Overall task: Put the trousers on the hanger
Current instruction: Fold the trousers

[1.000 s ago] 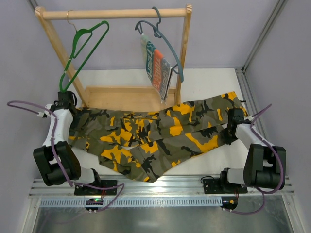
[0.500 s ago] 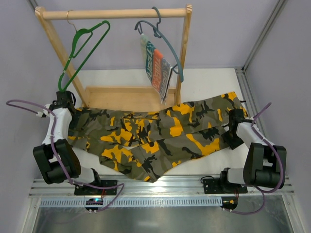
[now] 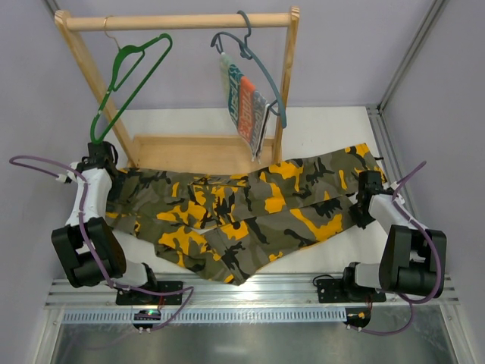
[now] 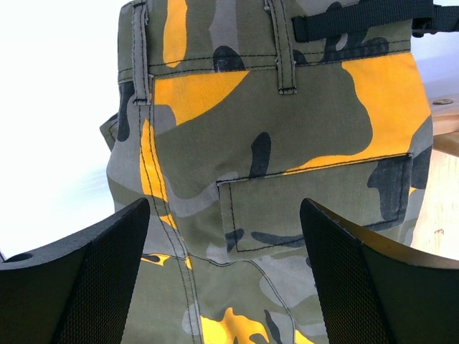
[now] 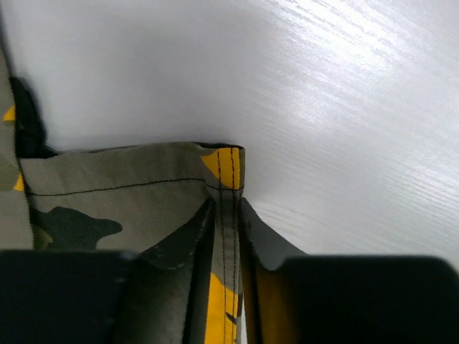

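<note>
The camouflage trousers (image 3: pixel 242 212) lie flat across the white table, waist to the left and legs to the right. The green hanger (image 3: pixel 129 80) hangs from the wooden rail, up left. My left gripper (image 3: pixel 102 158) hovers at the waist end, open, its jaws wide apart over the back pocket (image 4: pixel 315 193) and touching no cloth. My left gripper (image 4: pixel 224 208) holds nothing. My right gripper (image 3: pixel 362 208) is at the end of a trouser leg. In the right wrist view my right gripper (image 5: pixel 228 208) is shut on the hem seam of the trousers (image 5: pixel 107 193).
A wooden clothes rack (image 3: pixel 178 21) stands at the back, its base board (image 3: pixel 197 152) just behind the trousers. A grey-blue hanger (image 3: pixel 258 68) on it carries a striped cloth (image 3: pixel 246 110). A metal rail (image 3: pixel 250 292) runs along the near table edge.
The right gripper shifted slightly at the leg end, and the hem there moved a little with it. The left arm and the hanger stayed put.
</note>
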`<act>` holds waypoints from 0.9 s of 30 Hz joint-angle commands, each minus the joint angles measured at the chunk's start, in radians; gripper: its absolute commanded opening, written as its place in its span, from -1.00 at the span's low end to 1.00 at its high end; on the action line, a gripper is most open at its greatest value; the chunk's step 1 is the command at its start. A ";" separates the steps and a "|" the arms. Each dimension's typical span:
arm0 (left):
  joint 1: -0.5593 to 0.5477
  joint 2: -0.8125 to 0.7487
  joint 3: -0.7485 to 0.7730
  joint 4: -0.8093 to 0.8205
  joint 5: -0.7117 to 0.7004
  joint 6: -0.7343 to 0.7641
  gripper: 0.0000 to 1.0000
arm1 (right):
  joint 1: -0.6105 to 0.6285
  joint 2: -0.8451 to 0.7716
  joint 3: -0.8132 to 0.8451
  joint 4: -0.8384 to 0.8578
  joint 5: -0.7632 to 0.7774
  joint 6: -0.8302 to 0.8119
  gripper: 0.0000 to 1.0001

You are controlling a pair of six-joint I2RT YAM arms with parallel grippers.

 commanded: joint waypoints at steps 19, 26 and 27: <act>0.014 0.035 0.059 -0.020 0.003 0.006 0.70 | -0.027 -0.256 0.163 -0.460 0.448 0.219 -0.92; 0.014 0.035 0.073 -0.033 -0.055 0.036 0.70 | -0.114 -0.277 0.116 -0.526 0.512 0.323 -0.93; 0.014 0.038 0.073 -0.037 -0.061 0.036 0.70 | -0.128 -0.283 0.109 -0.522 0.511 0.322 -0.92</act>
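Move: The near corner of the near leg's hem, with its yellow side seam, is already between the right pads, barely a centimetre below the hand point. The far leg's hem lies about 17 cm ahead of it and 3 cm to the right; the right-hand rail is some 14 cm straight to the right. The trousers' near fold sits roughly 36 cm left and 18 cm back. From the left hand, the hem corner is about 72 cm right, 7 cm back and 11 cm lower. Shut the right gripper the rest of the way to pinch the near leg's hem corner, then lift it about 8 cm while drawing it back towards the near edge by some 8 cm and out to the right, away from the far leg. Along the way, swing the fingertips outward to the right and turn the wrist clockwise some 20 degrees. ##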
